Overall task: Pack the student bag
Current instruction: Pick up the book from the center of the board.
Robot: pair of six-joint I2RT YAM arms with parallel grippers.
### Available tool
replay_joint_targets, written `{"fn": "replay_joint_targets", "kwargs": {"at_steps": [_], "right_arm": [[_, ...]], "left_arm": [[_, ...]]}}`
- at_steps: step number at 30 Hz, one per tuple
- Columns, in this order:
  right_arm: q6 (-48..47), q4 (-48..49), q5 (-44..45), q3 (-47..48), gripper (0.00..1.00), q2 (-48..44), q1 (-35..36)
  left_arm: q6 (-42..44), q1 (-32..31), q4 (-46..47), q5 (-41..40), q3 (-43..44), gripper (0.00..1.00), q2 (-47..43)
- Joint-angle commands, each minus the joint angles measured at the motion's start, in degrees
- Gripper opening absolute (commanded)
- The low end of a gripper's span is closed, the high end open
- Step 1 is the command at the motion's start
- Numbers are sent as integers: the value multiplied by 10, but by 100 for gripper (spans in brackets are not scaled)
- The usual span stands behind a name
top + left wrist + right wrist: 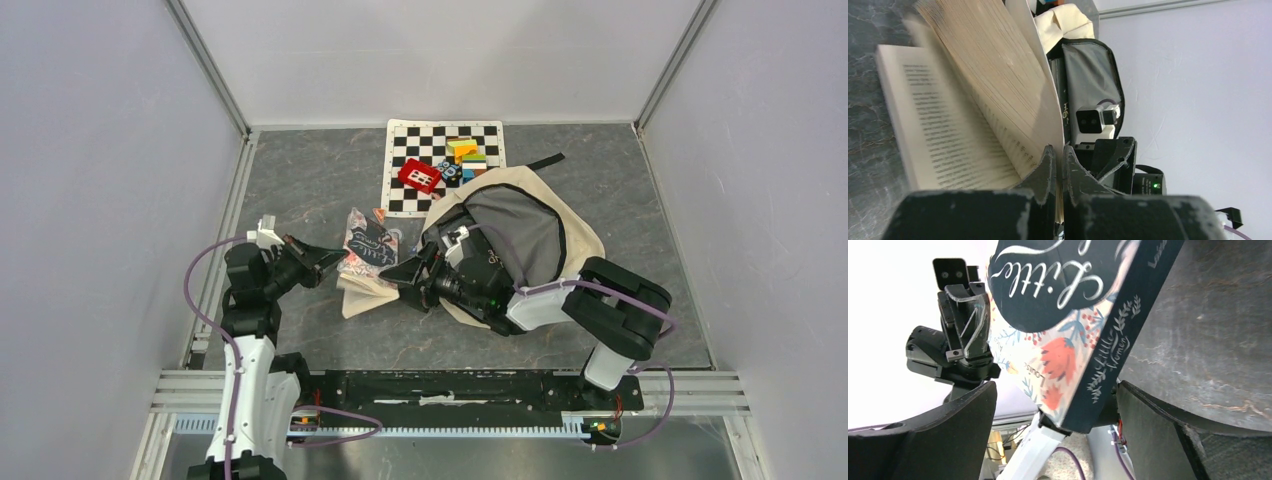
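The student bag (575, 240) lies right of centre, cream with a grey lining (525, 225), its mouth facing left. A paperback book (368, 245) with a dark floral cover reading "Little Women" (1073, 315) hangs just left of the bag, pages fanned open (973, 100). My left gripper (335, 262) is shut on the book's edge, pinching the cover and a few leaves (1059, 155). My right gripper (402, 270) reaches out from over the bag and stands open, its fingers either side of the book's lower spine corner (1057, 385) without touching it.
A checkerboard mat (400, 195) lies at the back with a red block (419, 176) and stacked coloured blocks (465, 155) on it. A black strap (545, 160) trails behind the bag. Grey walls close in the dark stone-patterned floor (300, 180).
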Motion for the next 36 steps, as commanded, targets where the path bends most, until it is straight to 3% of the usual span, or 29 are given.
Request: {"fn": "replay_joint_targets", "kwargs": {"at_steps": [1,9,15,16,23,25,27,31,34,36], "right_arm": [[48,82,11,-6,94,-10,11],[71,112,20,-18,91,2,13],[46,91,28,0,85,12,12],[43,90,32,-1,82,12,12],[-19,38,73,-8,31,-40,9],[-49,6,95,-12,16,-70,6],[-86,-26,119,-19,5,-106,1],[-192,-106,160,-22,0,-187,-10],[-276,-160,169,-15,0,-244,-19],[-341,-195,160,-1,0,-273,-23]], "left_arm": [[-82,-3,120,32,-6,2,-23],[-90,-3,123,36,-18,2,-32],[-80,-8,123,88,-53,2,-38],[-79,-11,123,96,-58,2,-42],[-70,-20,123,118,-72,2,-52],[-59,-20,111,113,-67,15,-52],[-32,-19,83,103,-54,34,-52],[40,-19,-1,76,-8,80,-50],[73,-20,-26,74,23,97,-46],[81,-20,-22,84,36,100,-42]]}}
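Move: The Little Women book is already pinched by its cover edge in the left fingers; its middle lies about 5 cm right of them, 1 cm back and 3 cm lower. From the open right gripper the book is some 6 cm left and 5 cm ahead, about level, the near end of its spine already between the fingers. From the right hand, the tape roll is about 11 cm ahead, straight on, and the open backpack's middle 24 cm right and 5 cm ahead, both well below. Keep the book pinched by its cover in the left fingers while the right gripper rises a couple of centimetres, sinks back and closes over the near end of the spine. Then open the left gripper wide, ending about 3 cm back and to the right, and carry the book right about 5.5 cm, up 4.5 and slightly forward, away from the left hand towards the backpack, tipping the right fingers up and clockwise, some 20 degrees. ##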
